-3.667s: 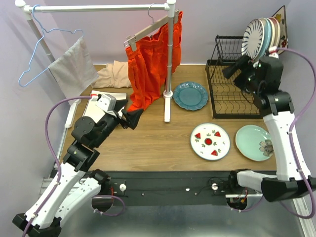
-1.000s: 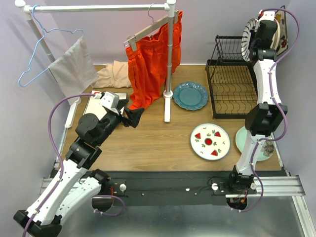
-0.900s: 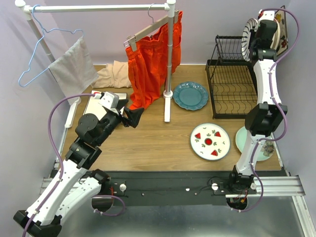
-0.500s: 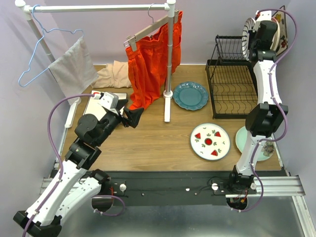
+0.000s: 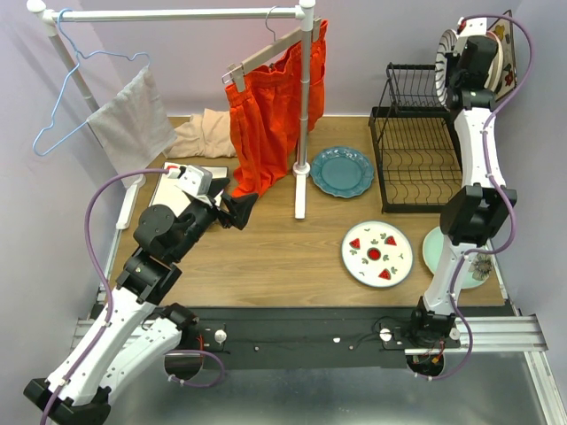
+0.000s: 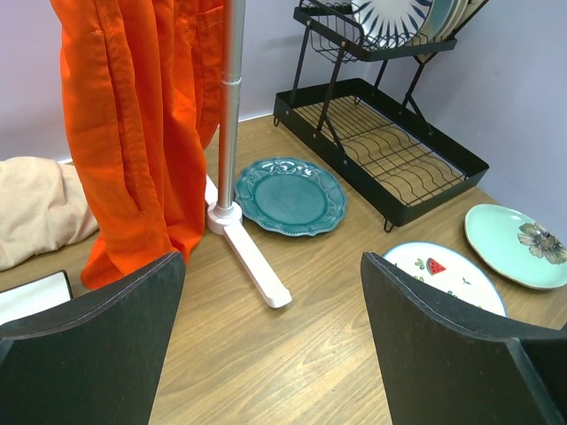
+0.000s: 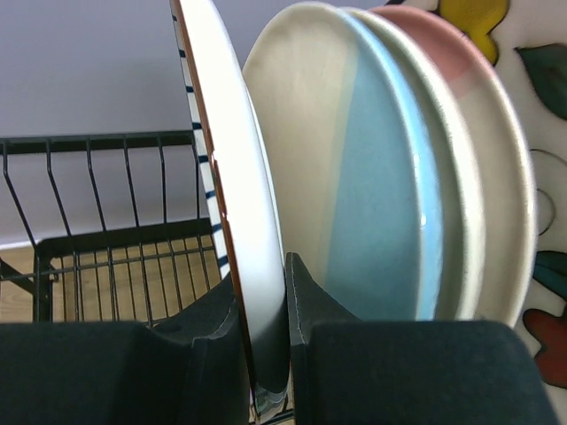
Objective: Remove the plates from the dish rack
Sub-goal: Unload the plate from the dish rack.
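My right gripper (image 7: 263,341) is shut on the lower rim of a blue-striped white plate (image 7: 232,186), which stands upright on the upper shelf of the black wire dish rack (image 5: 416,173). Behind that plate stand a cream and light-blue plate (image 7: 372,177), a pink and cream plate (image 7: 483,133) and a flowered square plate (image 7: 542,97). From the top view the right arm reaches high over the rack to the striped plate (image 5: 444,55). On the table lie a teal plate (image 5: 342,171), a watermelon-patterned white plate (image 5: 376,253) and a mint plate (image 5: 436,250). My left gripper (image 5: 244,209) hangs open and empty over the table's left half.
A white clothes rail (image 5: 303,106) with an orange garment (image 5: 266,115) stands mid-table, its foot (image 6: 252,261) stretching toward the front. A blue hanger with a grey cloth (image 5: 128,124) hangs at the left. Beige cloth (image 5: 204,133) lies behind my left arm.
My right gripper's jaws have closed onto the striped plate's rim, and the gripper sits slightly lower. The left arm has not moved.
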{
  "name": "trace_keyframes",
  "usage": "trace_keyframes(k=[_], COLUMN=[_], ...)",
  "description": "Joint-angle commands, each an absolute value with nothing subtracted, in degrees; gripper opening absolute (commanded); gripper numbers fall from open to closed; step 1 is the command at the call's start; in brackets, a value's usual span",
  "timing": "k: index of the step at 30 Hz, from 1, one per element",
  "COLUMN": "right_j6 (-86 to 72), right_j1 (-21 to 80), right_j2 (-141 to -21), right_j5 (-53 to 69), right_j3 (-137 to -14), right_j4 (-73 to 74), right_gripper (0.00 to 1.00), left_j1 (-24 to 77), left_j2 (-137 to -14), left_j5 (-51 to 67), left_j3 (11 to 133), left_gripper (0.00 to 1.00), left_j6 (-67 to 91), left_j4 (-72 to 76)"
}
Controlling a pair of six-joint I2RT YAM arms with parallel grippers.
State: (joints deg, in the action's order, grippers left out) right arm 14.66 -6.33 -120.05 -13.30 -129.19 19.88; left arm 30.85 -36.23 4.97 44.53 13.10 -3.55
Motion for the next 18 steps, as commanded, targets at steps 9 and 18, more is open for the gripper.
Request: trace_keyframes(k=[9, 18], right_j6=[10.6, 0.1], right_j1=[-6.2, -6.1], right_j2=[-110.9, -103.4], right_j5=[-16.6, -12.2], right_j3=[-134.3, -127.0], right_j4=[11.8, 11.9], right_gripper=[0.01, 0.01], left_j1=[30.7, 30.7], left_j2=[-36.2, -35.9], left_j5=[5.4, 5.5], left_j3=[44.8, 44.7], left_gripper=[0.9, 0.89], left_j6=[12.7, 12.8], left_j4=[-3.6, -3.5])
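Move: The black-striped plate is already between the right fingers, held by its near rim, its middle about 10 cm ahead of the hand, level sideways and some 2 cm higher. The blue-rimmed plate stands about 4 cm to the right of it, and the flowered tray about 11 cm right. The upper rack's empty part is about 10 cm left of the hand, 8 ahead and 8 lower. From the left hand the striped plate lies roughly 42 cm ahead, 50 right, 3 up. Keep the right fingers shut on the striped plate's rim and lift it straight up out of the upper rack, slowly at first, then faster, for about 9 cm in all. In the latter half draw back some 4 cm as well, tipping the fingers up by roughly 10 degrees, so the plate rises away from the blue-rimmed plate beside it. ##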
